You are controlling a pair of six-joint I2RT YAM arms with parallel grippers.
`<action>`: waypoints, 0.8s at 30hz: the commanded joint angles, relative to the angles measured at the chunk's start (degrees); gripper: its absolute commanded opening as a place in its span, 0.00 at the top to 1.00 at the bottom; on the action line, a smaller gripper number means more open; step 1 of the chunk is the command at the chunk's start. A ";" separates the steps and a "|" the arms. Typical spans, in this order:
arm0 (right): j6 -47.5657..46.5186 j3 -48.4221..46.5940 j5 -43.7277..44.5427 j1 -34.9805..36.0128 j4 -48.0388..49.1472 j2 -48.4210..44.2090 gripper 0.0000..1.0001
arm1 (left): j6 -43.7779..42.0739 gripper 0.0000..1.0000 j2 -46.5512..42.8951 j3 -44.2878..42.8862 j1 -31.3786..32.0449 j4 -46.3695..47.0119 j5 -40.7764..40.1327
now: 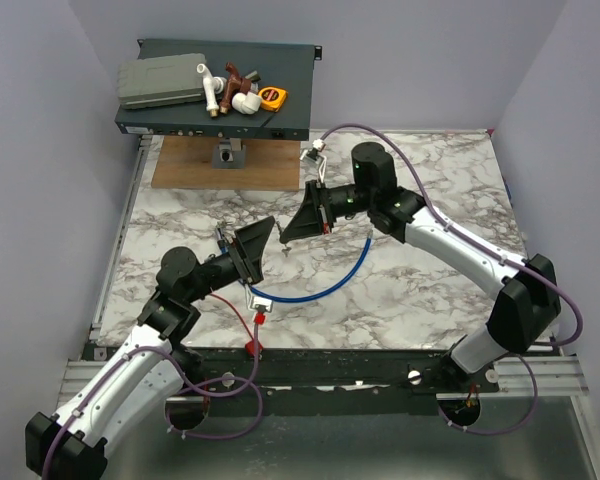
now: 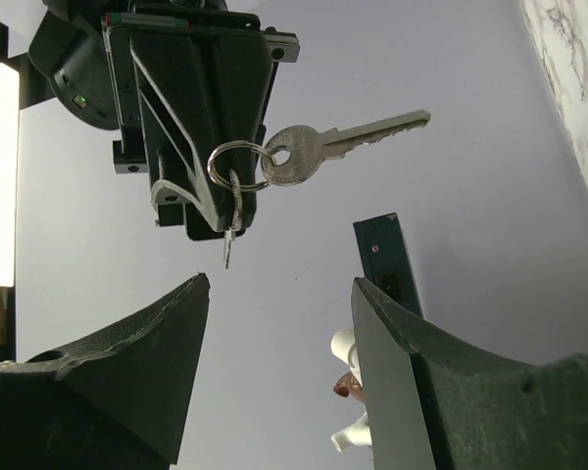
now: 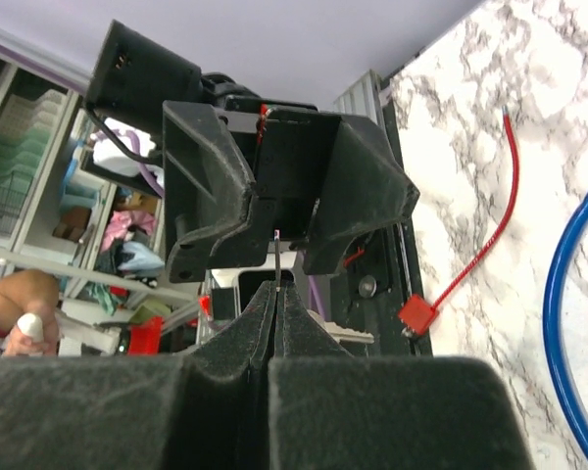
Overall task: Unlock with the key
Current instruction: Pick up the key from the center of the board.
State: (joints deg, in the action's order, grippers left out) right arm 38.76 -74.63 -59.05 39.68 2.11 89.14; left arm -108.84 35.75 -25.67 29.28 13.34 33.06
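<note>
A silver key [image 2: 343, 145] hangs on a ring [image 2: 237, 164] and sticks out sideways in mid-air. My right gripper [image 2: 211, 211] [image 1: 283, 238] [image 3: 275, 292] is shut on a second key on that ring, and a thin metal edge pokes out of its tips. Facing it at close range, my left gripper [image 1: 260, 250] [image 2: 279, 284] [image 3: 279, 211] stands open with nothing between its fingers. On the marble table below lies a blue cable lock [image 1: 330, 285] [image 3: 568, 323], with its silver lock body [image 1: 258, 298] just under the left gripper.
A red square tag [image 3: 416, 316] [image 1: 260, 318] on a thin red cord [image 3: 490, 225] lies near the table's front edge. At the back stands a dark shelf [image 1: 290, 95] carrying a grey box [image 1: 160, 80], pipe fittings and a tape measure, behind a wooden board [image 1: 190, 160].
</note>
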 commanded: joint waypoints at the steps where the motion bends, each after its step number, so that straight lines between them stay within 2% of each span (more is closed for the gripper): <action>1: -10.10 -5.21 -2.80 0.57 -15.68 2.67 0.99 | -1.64 0.40 0.49 -2.37 0.00 -1.94 3.55; 7: -15.46 -7.92 -4.43 1.16 -21.80 3.91 0.99 | -0.81 0.42 -0.62 -1.83 -0.01 -0.44 6.97; 12: -21.40 -13.54 -4.23 3.08 -29.26 7.21 0.99 | -3.39 0.47 -2.15 -2.11 -0.01 -5.64 9.75; 20: -22.06 -15.89 -5.29 4.70 -30.42 9.41 0.99 | -4.77 0.54 -2.12 -3.40 -0.02 -8.59 8.82; 24: -21.92 -16.20 -5.67 4.69 -30.16 9.46 0.99 | -4.28 0.76 -3.10 -4.02 -0.01 -9.14 8.77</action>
State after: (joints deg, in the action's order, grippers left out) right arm 17.87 -88.77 -62.52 44.29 -26.68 97.97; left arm -112.68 33.95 -27.53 29.28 6.33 39.64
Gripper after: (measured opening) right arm 0.008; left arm 0.349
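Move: The key gripped in the right fingertips sticks out towards the open left hand, some 2 cm ahead, 3 cm to the right and 3 cm above the left hand point. Its ring-mate, a second key, dangles about 4 cm to the left hand's right, level fore and aft, 2 cm lower. From the right hand, the left fingertips wait roughly 2 cm back, 4 cm left and 3 cm below; the second key hangs 1 cm back, straight sideways, 4 cm below. Right hand brings its key roughly 3 cm down and back between the left fingers, which retreat and narrow. ##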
